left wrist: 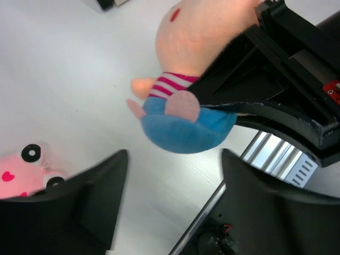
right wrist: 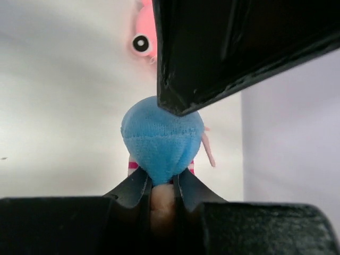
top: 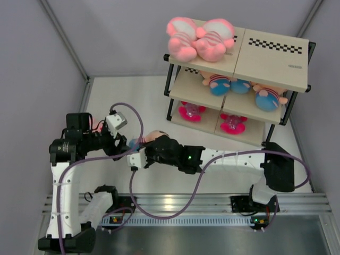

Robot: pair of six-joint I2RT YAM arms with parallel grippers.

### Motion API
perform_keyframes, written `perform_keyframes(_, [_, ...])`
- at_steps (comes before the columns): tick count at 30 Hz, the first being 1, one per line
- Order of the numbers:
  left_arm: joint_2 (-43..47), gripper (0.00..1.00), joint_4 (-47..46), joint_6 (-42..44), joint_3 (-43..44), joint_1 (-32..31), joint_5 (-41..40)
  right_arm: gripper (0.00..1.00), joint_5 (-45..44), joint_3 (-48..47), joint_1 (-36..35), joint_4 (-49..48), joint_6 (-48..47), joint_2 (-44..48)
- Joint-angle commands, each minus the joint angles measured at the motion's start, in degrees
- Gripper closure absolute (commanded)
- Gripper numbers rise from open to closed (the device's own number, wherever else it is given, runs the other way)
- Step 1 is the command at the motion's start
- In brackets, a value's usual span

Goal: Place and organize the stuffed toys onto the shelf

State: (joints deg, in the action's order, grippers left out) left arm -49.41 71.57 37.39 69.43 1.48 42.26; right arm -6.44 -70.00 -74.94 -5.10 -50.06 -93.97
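A tan-headed stuffed toy (top: 155, 136) with a red-striped shirt and blue bottom (left wrist: 183, 127) hangs above the table, and my right gripper (right wrist: 163, 191) is shut on it at the body. My left gripper (left wrist: 172, 186) stands open just below its blue end (right wrist: 162, 138), with the fingers (left wrist: 98, 194) not touching it. In the top view the two grippers (top: 122, 142) (top: 144, 149) meet left of centre. The shelf (top: 265, 58) stands at the back right. It carries two pink toys (top: 199, 38) on top, blue-shirted toys (top: 220, 84) on the middle board and magenta ones (top: 191, 111) on the lowest.
Another toy with a pale pink face (left wrist: 18, 175) lies on the table under my left gripper; it also shows as a pink toy (right wrist: 143, 32) in the right wrist view. Grey walls close in the white table (top: 127, 95). An aluminium rail (top: 212, 204) runs along the near edge.
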Motion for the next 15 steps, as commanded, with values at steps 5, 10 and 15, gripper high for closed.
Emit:
perform_keyframes(5, [0.72, 0.06, -1.79, 1.10, 4.58, -0.07, -2.36, 1.00, 6.08, 11.54, 4.26, -9.47, 10.24, 16.96])
perform_keyframes(10, [0.89, 0.01, -1.70, 5.24, 4.13, -0.07, 2.02, 1.00, 11.18, 16.47, 7.52, -18.88, 17.62, 27.43])
perform_keyframes(15, [-0.77, 0.01, -1.87, 7.96, 8.69, -0.07, 14.13, 1.00, 10.14, 11.82, 7.70, -25.29, 30.53, 27.45])
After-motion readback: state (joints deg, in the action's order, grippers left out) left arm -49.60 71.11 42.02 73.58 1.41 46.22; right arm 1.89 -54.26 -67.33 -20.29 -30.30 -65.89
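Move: The striped piglet toy is already in the right fingers; its likely place, the free left end of the middle shelf, lies about 34 cm ahead of that hand, 20 cm to the right and some 3 cm lower. The nearest blue-bodied toy on that shelf sits about 33 cm ahead, 30 cm right, 2 cm lower; the left pink toy on the bottom shelf is roughly 32 cm ahead, 16 cm right, 18 cm lower. From the left hand, that shelf end is some 34 cm ahead, 26 cm right, 5 cm lower. The striped piglet toy, still pinched in the right hand, is carried rightward away from the left gripper by about 10 cm, nearly level at first and then steeply up, some 14 cm in all. The right wrist rolls about 30 degrees, so that its left-pointing fingers swing from dipping to slightly raised. The left fingers, already well apart, finish opening as that hand rises about 3 cm. ##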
